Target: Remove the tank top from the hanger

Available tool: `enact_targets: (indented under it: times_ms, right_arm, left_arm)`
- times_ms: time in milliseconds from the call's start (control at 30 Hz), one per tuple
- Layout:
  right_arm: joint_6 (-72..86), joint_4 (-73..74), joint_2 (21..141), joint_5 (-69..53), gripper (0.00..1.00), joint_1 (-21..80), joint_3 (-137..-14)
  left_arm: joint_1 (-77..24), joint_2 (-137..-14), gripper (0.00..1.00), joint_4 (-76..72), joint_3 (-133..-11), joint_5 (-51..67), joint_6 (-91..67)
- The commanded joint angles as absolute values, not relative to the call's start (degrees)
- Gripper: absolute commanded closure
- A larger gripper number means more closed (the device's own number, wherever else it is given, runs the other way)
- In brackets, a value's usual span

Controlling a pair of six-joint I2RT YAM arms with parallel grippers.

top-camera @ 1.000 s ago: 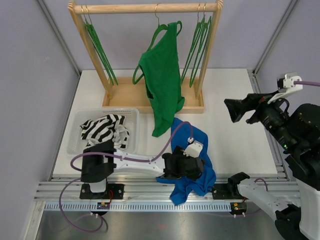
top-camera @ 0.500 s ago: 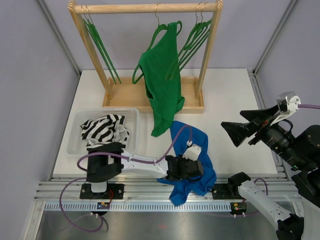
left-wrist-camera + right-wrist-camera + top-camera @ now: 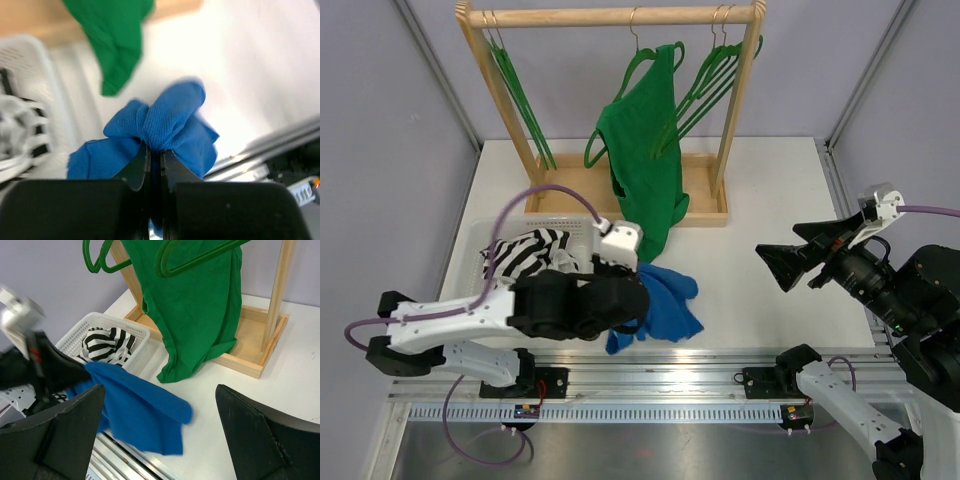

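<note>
The green tank top (image 3: 645, 160) hangs on a green hanger (image 3: 642, 62) at the middle of the wooden rack (image 3: 610, 16); its hem drops past the rack's base. It also shows in the right wrist view (image 3: 195, 315) and the left wrist view (image 3: 117, 40). My left gripper (image 3: 636, 303) (image 3: 155, 150) is shut on a bunched blue garment (image 3: 667, 305) (image 3: 170, 120) and holds it above the table, below the tank top's hem. My right gripper (image 3: 783, 265) (image 3: 159, 388) is open and empty, raised at the right and facing the rack.
A white basket (image 3: 478, 238) with a black-and-white striped garment (image 3: 525, 255) stands at the left. Empty green hangers hang at the rack's left end (image 3: 520, 100) and right end (image 3: 712, 80). The rack's wooden base (image 3: 570, 190) lies behind the basket.
My left arm has swung up and to the left, lifting the blue garment off the front of the table towards the basket. My right gripper has shifted slightly left.
</note>
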State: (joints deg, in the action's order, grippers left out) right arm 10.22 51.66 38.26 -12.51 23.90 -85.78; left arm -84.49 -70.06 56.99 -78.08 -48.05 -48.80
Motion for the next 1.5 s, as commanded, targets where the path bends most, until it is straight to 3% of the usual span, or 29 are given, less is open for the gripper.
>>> enact_targets:
  times_ms: [0, 200, 333, 500, 633, 767, 933, 1133, 1367, 1467]
  right_arm:
    - [10.1, 48.1, 39.2, -11.3, 0.0, 23.9, -85.5]
    - [10.7, 46.3, 40.7, -11.8, 0.0, 23.9, -84.6]
    - [11.3, 45.0, 41.0, -12.6, 0.01, 24.0, -83.9]
    - [12.0, 44.5, 41.4, -13.4, 0.01, 23.9, -83.8]
    - [12.5, 43.2, 41.7, -14.9, 0.0, 23.8, -83.2]
    - [12.7, 42.5, 42.1, -15.2, 0.01, 23.9, -82.4]
    - [13.3, 40.7, 44.1, -18.3, 0.0, 24.0, -81.2]
    - [14.7, 37.8, 46.5, -22.2, 0.01, 23.9, -79.6]
    - [14.9, 35.5, 45.7, -24.2, 0.0, 23.9, -76.1]
    - [15.2, 35.1, 45.6, -24.8, 0.01, 23.9, -75.8]
  left_arm:
    - [-84.2, -65.1, 1.0, 71.0, -88.1, -62.7, -50.1]
    - [-75.0, -62.2, 1.0, 76.0, -101.6, -69.5, -35.8]
    - [-60.6, -57.9, 1.0, 62.7, -98.1, -61.0, -21.7]
    - [-43.0, -56.1, 1.0, 58.0, -92.4, -53.9, -15.2]
    - [-32.2, -56.3, 1.0, 54.7, -85.8, -39.0, -15.6]
    - [-26.4, -57.1, 1.0, 53.8, -76.5, -34.4, -18.3]
    - [-12.3, -67.5, 1.0, 53.6, -70.1, -18.6, -17.3]
    - [-10.0, -81.7, 1.0, 54.2, -67.9, -12.9, -19.3]
    - [-10.0, -86.1, 1.0, 50.5, -59.8, -8.7, -19.8]
    - [-9.9, -80.9, 0.97, 50.5, -60.7, -8.4, -21.1]
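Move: Some 26 cm to the left of the left hand, about 13 cm farther out and 23 cm below, is the middle of the white basket; the striped tank top lies inside. The green tank top hangs almost straight ahead of this hand, about 23 cm out and 5 cm lower. From the right hand the green tank top is roughly 22 cm ahead, 25 cm left and 20 cm below. Carrying the blue tank top still pinched in its shut fingers, the left hand swings left about 25 cm and forward over the basket, first rising some 15 cm, then sinking about 35 cm into it, turning counter-clockwise and tipping fingers-down. The right hand, kept wide open, eases forward, left and slightly down towards the green tank top. ##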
